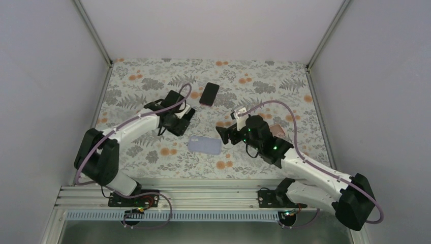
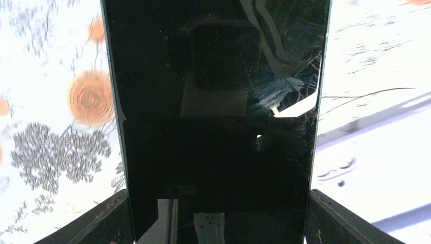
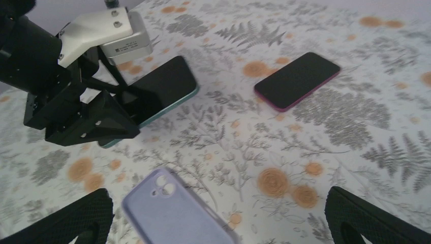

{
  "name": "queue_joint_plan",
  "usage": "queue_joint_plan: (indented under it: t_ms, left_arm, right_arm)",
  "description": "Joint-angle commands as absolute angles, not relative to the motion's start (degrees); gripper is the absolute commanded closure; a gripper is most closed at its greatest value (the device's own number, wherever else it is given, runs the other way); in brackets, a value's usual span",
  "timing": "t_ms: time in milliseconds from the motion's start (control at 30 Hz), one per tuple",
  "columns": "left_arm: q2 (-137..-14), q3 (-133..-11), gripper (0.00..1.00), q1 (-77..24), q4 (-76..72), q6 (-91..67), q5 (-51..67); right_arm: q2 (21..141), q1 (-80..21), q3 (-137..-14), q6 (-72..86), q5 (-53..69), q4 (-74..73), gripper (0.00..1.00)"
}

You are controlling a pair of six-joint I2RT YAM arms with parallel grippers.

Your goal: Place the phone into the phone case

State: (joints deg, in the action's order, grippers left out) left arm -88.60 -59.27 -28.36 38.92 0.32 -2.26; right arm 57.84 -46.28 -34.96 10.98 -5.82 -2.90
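A black phone with a teal edge (image 2: 218, 127) fills the left wrist view, screen up. My left gripper (image 2: 218, 218) is shut on it, one finger (image 2: 96, 223) against each long side. In the overhead view that gripper (image 1: 178, 122) sits left of centre, over the phone (image 1: 181, 128). The lilac phone case (image 1: 205, 145) lies flat on the table just to the front right of it, camera cutouts showing. My right gripper (image 1: 223, 134) stands open beside the case's right end. The right wrist view shows the case (image 3: 173, 213) between its wide fingers, nothing held, and the held phone (image 3: 167, 86) beyond.
A second black phone with a magenta edge (image 1: 209, 93) lies farther back on the floral cloth (image 1: 152, 86), also seen in the right wrist view (image 3: 297, 80). A pinkish object (image 1: 278, 130) sits behind the right arm. Grey walls enclose the table on three sides.
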Motion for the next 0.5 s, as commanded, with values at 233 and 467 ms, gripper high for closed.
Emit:
queue_joint_plan:
  t_ms: [233,467]
  left_arm:
    - [-80.23,-60.63,0.4,-43.13,33.43,10.03,-9.97]
    - [-75.19,-57.7,0.41,-49.28,28.05,15.56,-11.19]
  right_arm:
    - [63.56,-32.44,-44.67,11.74,27.09,-11.38,0.0]
    - [68.3,-28.57,-48.72,9.12,33.68,-15.26,0.04]
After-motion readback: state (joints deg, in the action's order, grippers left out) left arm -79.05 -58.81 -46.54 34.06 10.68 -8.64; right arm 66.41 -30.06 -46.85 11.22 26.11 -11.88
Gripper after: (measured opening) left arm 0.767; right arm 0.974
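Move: The teal-edged phone, already in the left fingers, lies about 20 cm left of the open right hand, 6 cm farther out and 11 cm lower. From the left hand, the right gripper stands roughly 20 cm to the right, 6 cm back and 11 cm up. The lilac phone case lies 10 cm right, 9 cm back and 8 cm below the left hand; the red-edged phone is 18 cm ahead, 12 cm right and 8 cm down. Still pinching the phone by its long edges, the left hand carries it right about 8 cm, lifting some 6 cm and drawing back about 4 cm, towards the waiting right gripper. On the way it turns clockwise and tips its fingers forward, around 30 degrees in all. The right hand, fingers still open, eases forward and up a few centimetres while turning its fingers left and down to meet the phone. ##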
